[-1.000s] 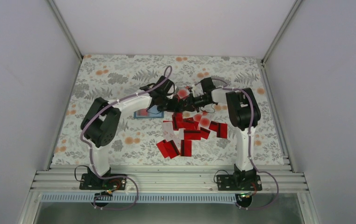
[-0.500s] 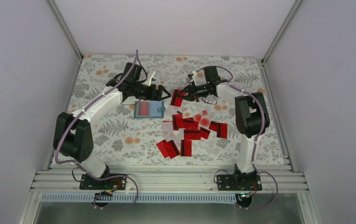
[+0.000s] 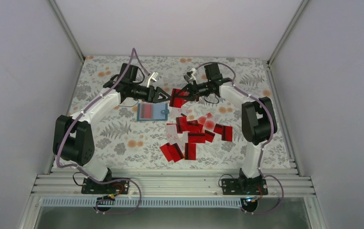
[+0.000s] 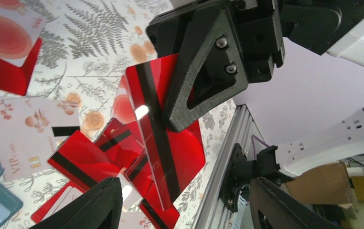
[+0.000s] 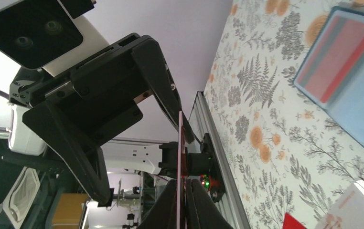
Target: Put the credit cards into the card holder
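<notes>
My right gripper (image 3: 182, 93) is shut on one red credit card (image 3: 176, 98) with a black stripe, held in the air over the back of the table. In the right wrist view that card (image 5: 180, 143) is edge-on between the shut gripper (image 5: 182, 191). My left gripper (image 3: 163, 97) faces it, open, one finger on each side of the card's free end (image 4: 180, 152) without touching it. The teal card holder (image 3: 151, 111) lies flat just below the left gripper, with red showing on its face. Several more credit cards (image 3: 194, 133) lie in a loose pile in the middle.
The floral table cover (image 3: 108, 81) runs to a metal rail (image 3: 170, 183) at the near edge, where both arm bases are bolted. Pale walls enclose the left, right and back. A whitish card (image 4: 27, 133) lies beside the red ones.
Both grippers were together over the table's middle. The left arm swung back and left, uncovering the card holder. The right lifted its card toward the left gripper, whose jaws have narrowed a little.
</notes>
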`<state>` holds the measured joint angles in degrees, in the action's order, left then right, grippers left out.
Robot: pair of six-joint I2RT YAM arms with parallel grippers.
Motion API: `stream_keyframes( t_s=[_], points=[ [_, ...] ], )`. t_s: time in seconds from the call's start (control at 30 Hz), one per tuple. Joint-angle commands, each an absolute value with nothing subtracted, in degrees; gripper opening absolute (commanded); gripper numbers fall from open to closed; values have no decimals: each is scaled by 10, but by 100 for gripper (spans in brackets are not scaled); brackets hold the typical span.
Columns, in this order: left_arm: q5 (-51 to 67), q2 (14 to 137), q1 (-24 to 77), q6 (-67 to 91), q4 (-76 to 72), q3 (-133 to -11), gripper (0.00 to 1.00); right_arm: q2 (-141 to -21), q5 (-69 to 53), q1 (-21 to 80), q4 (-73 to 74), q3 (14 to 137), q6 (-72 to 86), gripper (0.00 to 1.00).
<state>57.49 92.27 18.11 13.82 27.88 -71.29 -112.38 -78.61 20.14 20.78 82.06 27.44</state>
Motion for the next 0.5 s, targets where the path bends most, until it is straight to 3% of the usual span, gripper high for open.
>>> stream_keyframes(
  t_s=[0.0, 0.47],
  points=[
    [635, 922, 177, 132, 243, -702, 63, -1103, -815, 225, 218, 854, 276, 4],
    [697, 929, 159, 149, 214, -685, 32, -1102, -815, 251, 203, 895, 296, 4]
  ],
)
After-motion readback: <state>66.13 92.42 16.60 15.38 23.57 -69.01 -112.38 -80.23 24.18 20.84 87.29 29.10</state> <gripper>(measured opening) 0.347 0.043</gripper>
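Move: The left hand, open, goes for the red card that the right hand pinches; the card's middle is about 6 cm to its right, level in forward reach and some 2 cm below. From the left hand the open card holder lies roughly 3 cm ahead and 8 cm left, the nearest red card of the pile about 3 cm back and 7 cm right, both some 20 cm down. From the right hand, the held card's middle is about 2 cm left and 1 cm back, the left gripper's fingers about 8 cm left, 1 cm back and 2 cm higher. Up and to the left, with a little back, the right hand carries its pinched card about 4.5 cm towards the left gripper, slowing as it arrives. Meanwhile the left hand nearly holds its place, rising and drawing back about 1 cm each, tips its fingers slightly upwards and closes them to about half their gap around the card's near end; whether they touch it can't be seen. ##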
